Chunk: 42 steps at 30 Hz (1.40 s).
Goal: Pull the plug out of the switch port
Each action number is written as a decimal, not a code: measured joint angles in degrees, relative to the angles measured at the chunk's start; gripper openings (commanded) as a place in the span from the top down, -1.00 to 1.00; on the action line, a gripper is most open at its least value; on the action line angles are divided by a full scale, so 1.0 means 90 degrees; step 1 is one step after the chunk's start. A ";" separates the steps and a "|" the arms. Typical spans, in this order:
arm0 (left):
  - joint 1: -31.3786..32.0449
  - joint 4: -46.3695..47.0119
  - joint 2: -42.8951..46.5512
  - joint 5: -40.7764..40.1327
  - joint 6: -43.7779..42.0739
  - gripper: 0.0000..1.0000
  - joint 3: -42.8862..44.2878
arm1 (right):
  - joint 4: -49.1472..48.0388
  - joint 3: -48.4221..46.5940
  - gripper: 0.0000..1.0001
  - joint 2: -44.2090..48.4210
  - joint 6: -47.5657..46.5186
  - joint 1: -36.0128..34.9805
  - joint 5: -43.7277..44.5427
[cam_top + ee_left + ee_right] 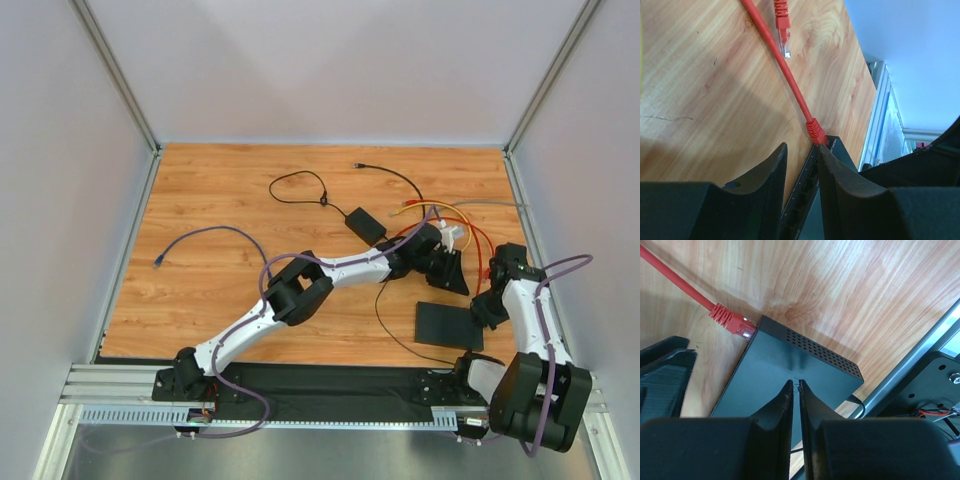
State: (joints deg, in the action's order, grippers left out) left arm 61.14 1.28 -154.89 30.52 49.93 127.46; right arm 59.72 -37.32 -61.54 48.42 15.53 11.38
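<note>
The switch (445, 325) is a flat black box near the table's right front. In the left wrist view its socket edge (807, 182) runs between my fingers. A red plug (816, 131) on a red cable sits in the end port at the switch's corner, and shows in the right wrist view (730, 321). My left gripper (801, 147) is open, held just short of the socket edge, its right fingertip next to the plug. My right gripper (796, 383) is shut, with its tips hovering just above the switch's top (775, 365).
A second loose red plug (782, 20) lies on the wood beyond. A black power-adapter brick (365, 224) with a thin black cable lies behind. Yellow cable (430, 208) and blue cable (200, 235) lie on the table. The aluminium frame rail (920, 355) runs close to the switch's right.
</note>
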 measured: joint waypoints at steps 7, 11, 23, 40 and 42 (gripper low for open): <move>0.0058 0.0158 -0.0170 0.0034 0.0231 0.30 0.0250 | -0.0024 0.0002 0.82 -0.0078 -0.0032 0.0078 0.0012; 0.0053 0.0248 -0.0299 0.0228 0.0340 0.29 0.0444 | -0.0058 0.0002 0.83 -0.0141 -0.0053 0.0104 0.0012; 0.0068 0.0260 -0.0515 0.0384 0.0476 0.32 0.0585 | -0.0138 -0.0015 0.76 -0.0199 -0.0134 0.0163 0.0024; -0.0092 -0.0129 0.0571 0.0440 -0.0406 0.26 -0.0221 | -0.0772 -0.1690 0.22 -0.0114 -0.1664 0.0755 -0.0231; -0.0112 -0.0010 0.0828 0.0527 -0.0444 0.26 -0.0474 | -0.1030 -0.1931 0.04 -0.0129 -0.2050 0.1066 -0.0561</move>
State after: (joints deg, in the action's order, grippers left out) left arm 60.14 1.19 -147.44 35.27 45.93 123.20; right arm 50.46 -54.70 -62.70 29.98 25.12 6.33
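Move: Just beyond the left fingertips sits the red plug in the switch's far face, about 3 cm to the right, 2 cm back and 3 cm down; the switch's middle lies some 8 cm back and 4 cm left of that hand, and the loose red plug about 5 cm ahead, 5 cm right and 4 cm down. From the right hand, low over the switch, the seated red plug is about 7 cm ahead, 2 cm right; the switch's middle is 1 cm ahead, 5 cm left; both some 2 cm lower. Staying low over the switch at first, the right hand then sweeps up and forward, about 9 cm each, and 6 cm right, away from the switch and clear of the plug, fingers opening and swinging forward some 20 degrees. The left hand, fingers parted throughout, edges right and slightly back by the seated plug, then backs off left and rises about 6 cm without gripping it. ##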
